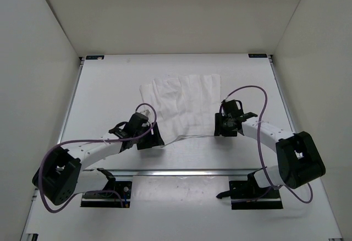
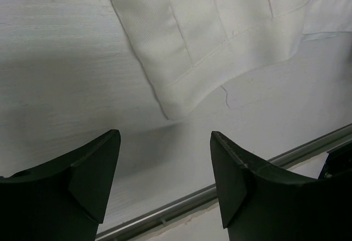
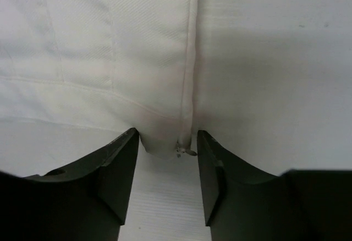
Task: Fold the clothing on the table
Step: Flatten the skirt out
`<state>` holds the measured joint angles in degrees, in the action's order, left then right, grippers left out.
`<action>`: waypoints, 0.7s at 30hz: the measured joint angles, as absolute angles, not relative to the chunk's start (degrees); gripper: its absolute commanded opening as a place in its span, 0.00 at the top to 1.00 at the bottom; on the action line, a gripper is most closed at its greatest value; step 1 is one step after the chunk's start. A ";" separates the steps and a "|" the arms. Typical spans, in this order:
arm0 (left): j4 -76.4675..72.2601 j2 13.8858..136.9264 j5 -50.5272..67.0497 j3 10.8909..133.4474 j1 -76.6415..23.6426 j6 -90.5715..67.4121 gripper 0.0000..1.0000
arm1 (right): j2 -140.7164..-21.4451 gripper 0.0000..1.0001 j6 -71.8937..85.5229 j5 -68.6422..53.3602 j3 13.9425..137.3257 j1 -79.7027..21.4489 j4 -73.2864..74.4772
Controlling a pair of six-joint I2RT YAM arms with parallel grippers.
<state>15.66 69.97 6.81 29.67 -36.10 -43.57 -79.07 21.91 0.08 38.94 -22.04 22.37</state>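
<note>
The clothing [image 1: 184, 106] is a white creased fabric piece lying flat in the middle of the table [image 1: 107, 87], its near hem curving toward the front. My left gripper [image 1: 151, 140] hovers at the clothing's near-left corner. In the left wrist view this gripper [image 2: 165, 142] is open with nothing between its fingers, and the fabric corner [image 2: 171, 109] lies just beyond the tips. My right gripper [image 1: 224, 130] is at the near-right corner. Seen from the right wrist, it [image 3: 168, 137] is open and the clothing's corner [image 3: 165, 142], with a small tuft of loose thread, sits between the fingertips without being pinched.
A metal rail [image 2: 308, 148] runs along the table's near edge, close behind the left gripper. White walls enclose the table on three sides. Purple cables [image 1: 258, 95] loop from both arms. The arm bases [image 1: 253, 189] are bolted at the front edge.
</note>
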 measured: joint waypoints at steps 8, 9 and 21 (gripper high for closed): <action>13.89 71.72 5.10 29.39 -36.21 -44.73 0.23 | -79.13 0.60 21.82 -0.08 37.87 -21.98 18.63; 13.21 72.03 4.97 29.39 -36.27 -44.97 0.24 | -79.13 0.58 21.85 -0.08 37.78 -21.98 18.26; 7.11 79.46 3.44 31.29 -37.60 -46.72 0.86 | -79.13 1.00 21.54 -1.08 36.62 -21.61 14.92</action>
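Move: The skirt's near left corner lies about 3 cm ahead of the left hand, 2 cm to its right and 2 cm below. Its near right corner is already between the right hand's open fingertips, about 1 cm ahead and 1 cm lower. The skirt's body spreads beyond, with its middle some 16 cm ahead and 9 cm right of the left hand, or about 12 cm ahead and 13 cm left of the right hand. The skirt's near left corner is met by the left hand, which eases forward, right and down about 3.5 cm in all, still wide open at first, then closing to pinch the corner's tip. The near right corner is gathered by the right hand, which slides level and forward about 1.5 cm, then narrows its fingers on the cloth. ##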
